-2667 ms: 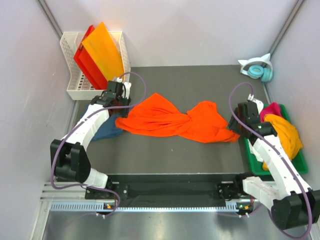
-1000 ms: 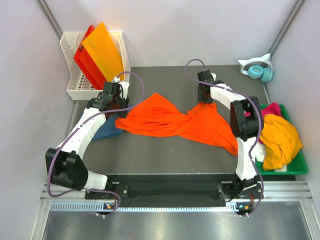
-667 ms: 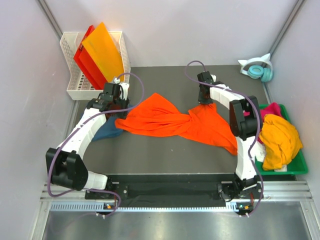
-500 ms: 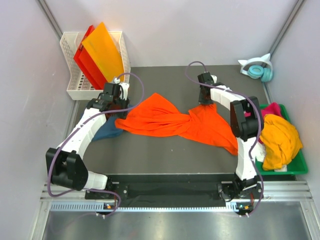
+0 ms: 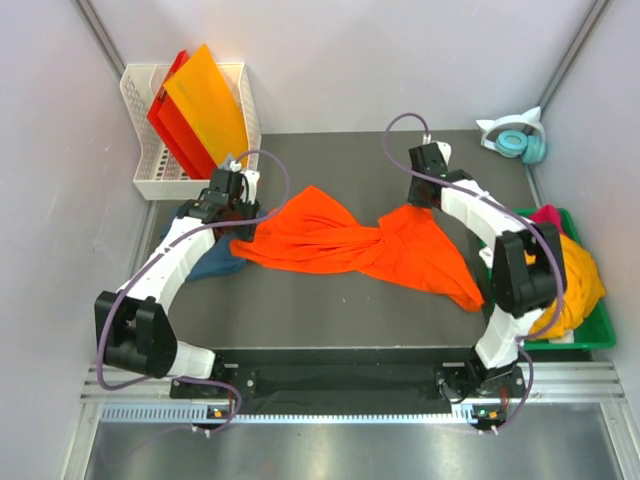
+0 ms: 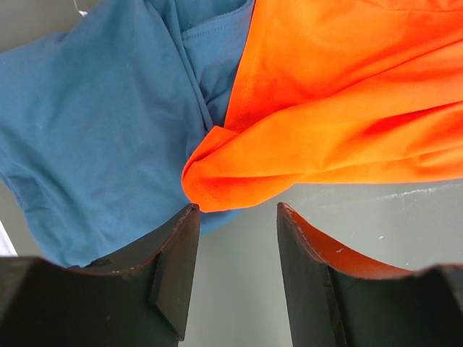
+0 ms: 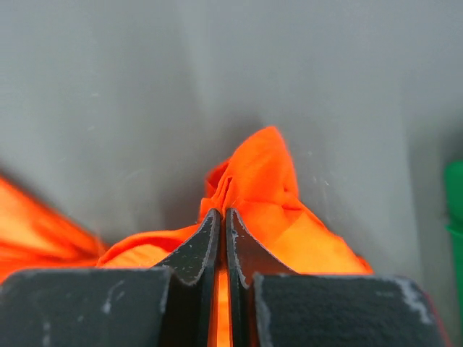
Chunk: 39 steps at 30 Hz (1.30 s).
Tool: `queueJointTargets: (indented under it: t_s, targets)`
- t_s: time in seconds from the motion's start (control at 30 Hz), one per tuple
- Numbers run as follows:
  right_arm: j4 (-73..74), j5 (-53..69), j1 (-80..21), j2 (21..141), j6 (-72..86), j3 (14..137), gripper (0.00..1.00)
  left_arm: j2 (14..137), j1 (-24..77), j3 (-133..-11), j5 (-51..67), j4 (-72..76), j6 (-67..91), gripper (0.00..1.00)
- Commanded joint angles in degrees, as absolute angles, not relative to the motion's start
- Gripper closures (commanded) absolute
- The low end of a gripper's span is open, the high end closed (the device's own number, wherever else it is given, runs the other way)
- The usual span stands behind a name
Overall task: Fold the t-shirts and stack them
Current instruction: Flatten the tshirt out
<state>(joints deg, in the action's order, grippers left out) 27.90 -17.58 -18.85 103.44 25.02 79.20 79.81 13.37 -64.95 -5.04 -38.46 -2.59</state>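
Observation:
The large bright orange t-shirt (image 5: pixel 330 238) lies across the dark mat, twisted in its middle. My right gripper (image 5: pixel 420 196) is shut on a far corner of its right half; in the right wrist view the jaws (image 7: pixel 223 214) pinch a raised peak of orange cloth (image 7: pixel 262 168). My left gripper (image 5: pixel 233 204) stands open just over the shirt's left corner. In the left wrist view that orange corner (image 6: pixel 217 189) sits at the fingertips (image 6: pixel 236 211), lying on the teal-blue t-shirt (image 6: pixel 94 130). The teal t-shirt (image 5: pixel 214 262) shows partly under the left arm.
A white basket (image 5: pixel 150 170) at the back left holds stiff orange and red sheets (image 5: pixel 205 100). A green tray (image 5: pixel 585 338) at the right holds a yellow-orange shirt (image 5: pixel 578 278) and a magenta one (image 5: pixel 546 214). Teal headphones (image 5: pixel 520 140) sit at the back right.
My right gripper has shut on the orange t-shirt's far corner and shifted right with it, its elbow swinging out over the tray. The left arm has stayed put.

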Motion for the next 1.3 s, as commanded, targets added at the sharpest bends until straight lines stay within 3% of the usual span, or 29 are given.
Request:
queueJointTargets:
  t_s: [0.0, 0.6, 0.97, 1.27]
  targets:
    - [26.6, -20.3, -19.9, 92.5, 24.7, 75.6, 1.0, 81.6, 13.1, -63.6, -5.5, -35.4, -1.6, 0.48]
    - [33.7, -28.8, -19.7, 67.0, 27.0, 62.9, 1.0, 85.8, 13.1, -65.0, -6.2, -35.1, -0.7, 0.5]
    - [32.9, -25.4, -19.7, 65.1, 30.2, 53.2, 1.0, 87.2, 13.1, -65.5, -5.2, -35.7, -0.7, 0.51]
    - [31.5, -24.2, -19.7, 66.5, 30.6, 52.8, 1.0, 90.0, 13.2, -65.4, -0.4, -36.0, -1.1, 0.5]
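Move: The right hand, shut on the shirt's far right corner and already lifted, has the shirt's near right corner about 24 cm back, 14 cm to its right and 8 cm below. The bunched middle lies roughly 8 cm back and 9 cm left; the green tray's middle is some 18 cm back and 31 cm right. For the empty left hand, the shirt's left end is about 3 cm ahead, 2 cm left and 11 cm below, with the blue cloth 4 cm ahead and 9 cm left. Keeping its pinch on the far right corner, the right hand draws it back about 14 cm and 6 cm to the right, across the shirt's own right half towards the near right corner, arching up some 11 cm on the way before sinking to end only 4 cm above its start, its wrist swung slightly clockwise. Meanwhile the left hand comes down about 5 cm almost straight, fingers staying half open, towards the shirt's left end without gripping it. ##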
